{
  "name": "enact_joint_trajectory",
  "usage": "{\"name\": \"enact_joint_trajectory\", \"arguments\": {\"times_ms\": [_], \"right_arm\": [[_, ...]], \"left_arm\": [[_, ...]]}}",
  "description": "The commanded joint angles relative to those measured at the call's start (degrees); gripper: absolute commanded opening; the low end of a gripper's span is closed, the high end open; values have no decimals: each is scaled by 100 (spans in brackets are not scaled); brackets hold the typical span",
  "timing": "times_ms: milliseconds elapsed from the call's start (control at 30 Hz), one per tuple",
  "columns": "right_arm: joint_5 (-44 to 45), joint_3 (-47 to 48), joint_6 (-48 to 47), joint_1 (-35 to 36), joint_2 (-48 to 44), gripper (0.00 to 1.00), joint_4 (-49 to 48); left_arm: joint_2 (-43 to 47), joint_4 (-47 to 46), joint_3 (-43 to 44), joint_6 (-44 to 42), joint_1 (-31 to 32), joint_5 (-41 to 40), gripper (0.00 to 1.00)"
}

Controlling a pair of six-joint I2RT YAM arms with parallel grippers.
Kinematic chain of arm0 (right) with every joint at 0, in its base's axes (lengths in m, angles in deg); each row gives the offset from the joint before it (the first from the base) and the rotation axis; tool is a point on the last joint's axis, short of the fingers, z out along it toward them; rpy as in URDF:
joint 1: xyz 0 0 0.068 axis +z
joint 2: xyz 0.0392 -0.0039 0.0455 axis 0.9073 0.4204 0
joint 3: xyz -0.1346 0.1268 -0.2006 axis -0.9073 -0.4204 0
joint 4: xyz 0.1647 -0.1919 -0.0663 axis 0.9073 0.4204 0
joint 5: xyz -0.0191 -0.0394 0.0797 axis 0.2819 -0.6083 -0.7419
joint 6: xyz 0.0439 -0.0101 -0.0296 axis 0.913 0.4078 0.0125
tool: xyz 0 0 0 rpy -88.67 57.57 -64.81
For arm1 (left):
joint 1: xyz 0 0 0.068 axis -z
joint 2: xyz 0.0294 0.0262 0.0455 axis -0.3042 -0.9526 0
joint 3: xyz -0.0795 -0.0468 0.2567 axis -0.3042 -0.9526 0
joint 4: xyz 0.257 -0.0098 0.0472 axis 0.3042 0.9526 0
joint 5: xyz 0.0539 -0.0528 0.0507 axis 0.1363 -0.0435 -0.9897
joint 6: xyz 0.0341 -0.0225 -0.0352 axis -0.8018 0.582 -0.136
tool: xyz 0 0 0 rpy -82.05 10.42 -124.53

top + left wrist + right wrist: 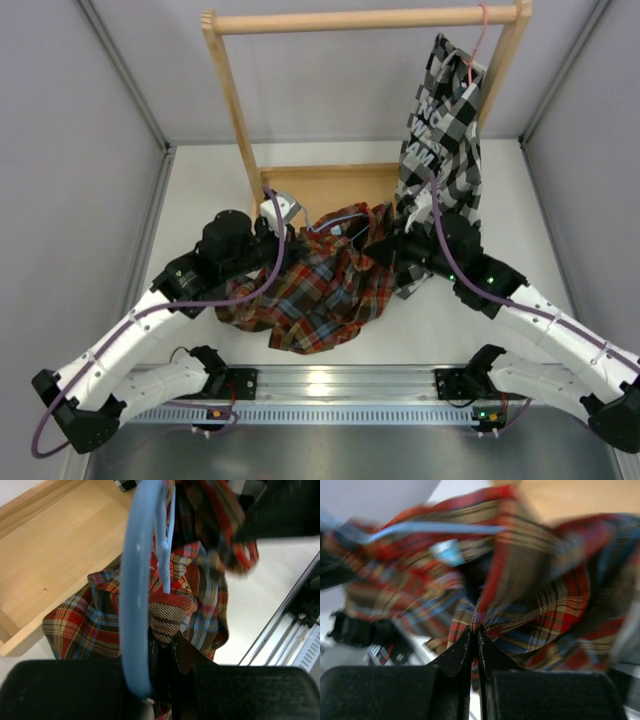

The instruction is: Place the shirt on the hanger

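The plaid shirt is held up bunched between my two arms. My left gripper is at its upper edge, beside the wooden base. In the left wrist view the light-blue hanger curves close past the lens and runs down into my left gripper, which looks shut on it, with shirt cloth bunched at the tips. A thin piece of the hanger shows over the shirt's top. My right gripper is shut on a fold of the shirt. The hanger bar crosses behind.
A wooden rack with a top rod and flat wooden base stands at the back. A black-and-white checked shirt hangs from it on a pink hanger, just behind my right arm. A metal rail runs along the near edge.
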Motion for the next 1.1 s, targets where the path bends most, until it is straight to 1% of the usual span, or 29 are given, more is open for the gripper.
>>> {"name": "enact_joint_trajectory", "arguments": {"times_ms": [0,67,100,167,267,400,433,467,500,533,567,600,633,667,700,733,767,800,833,867,933,1000,1033,1067], "right_arm": [[-166,-74,340,946,-101,0,-1232],[78,-57,323,1238,-39,0,-1349],[210,-31,244,1474,39,0,-1428],[552,-82,182,1625,206,0,-1368],[616,-485,269,1635,382,0,-1604],[756,-865,384,1635,331,0,-1851],[757,-909,384,1635,278,3,-1842],[730,-927,306,1635,103,9,-1781],[730,-901,244,1635,-20,24,-1659],[704,-874,182,1626,-169,25,-1492],[686,-822,34,1626,-545,27,-1073],[669,-795,-29,1626,-757,35,-886],[625,-734,-90,1626,-1264,38,-501],[581,-681,-230,1626,-1522,41,-297],[537,-620,-292,1626,-1750,45,-95],[459,-541,-362,1635,-1979,49,99],[432,-314,-520,1626,-2347,56,483],[405,-190,-634,1626,-2481,57,644],[414,90,-723,1626,-2648,59,802],[414,241,-906,1626,-2675,64,917],[292,687,-1109,1626,-2545,67,1198],[107,988,-1434,1626,-2299,70,1383],[19,1215,-1522,1626,-1976,70,1392],[-17,1313,-1671,1626,-1807,70,1401]], "left_arm": [[-414,-737,470,821,-1,24,0],[-563,-1115,567,856,-1,401,0],[-642,-1255,576,891,-1,473,0],[-687,-1658,585,944,-1,526,0],[-740,-1810,734,1032,-62,473,0],[-714,-1889,761,858,-290,955,0],[-600,-1889,735,813,-352,1000,0],[-547,-1898,682,734,-492,1070,0],[-477,-1898,656,638,-554,1332,0],[-389,-1881,647,515,-607,1552,0],[-371,-1820,647,279,-686,1702,0],[-362,-1601,699,128,-712,2017,0],[-388,-1477,743,-38,-730,2220,0],[-406,-1363,769,-292,-730,2370,0],[-423,-1240,787,-347,-730,2450,0],[-432,-1222,778,-409,-739,2712,0],[-441,-1221,761,-505,-739,2958,0],[-441,-1221,743,-663,-739,3265,0],[-459,-1239,708,-760,-739,4077,0],[-537,-1239,717,-900,-739,4486,0],[-652,-1239,778,-919,-730,5120,0],[-810,-1239,796,-866,-722,5175,0],[-871,-1239,813,-858,-721,5315,0],[-933,-1230,822,-884,-695,5725,0]]}}
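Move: The right gripper pinches the plaid shirt's free edge. The hanger's outer end lies about 4 cm ahead of it and 3 cm to its left, at nearly its height; the left gripper, holding hanger and collar cloth, is some 13 cm left and 2 cm back. The checkered shirt hangs roughly 15 cm ahead and 7 cm right. From the left gripper, the hanger's outer end is about 6 cm ahead and 11 cm right. Draw the pinched plaid edge left and back with the right gripper, then down about 5 cm by the hanger's end; open the fingers, let go, and pull up some 20 cm, back and to the right, tipping the fingers upward. Keep the left gripper shut on hanger and collar, ease it right and up about 5 cm, then swing it back while turning clockwise some 35 degrees. ##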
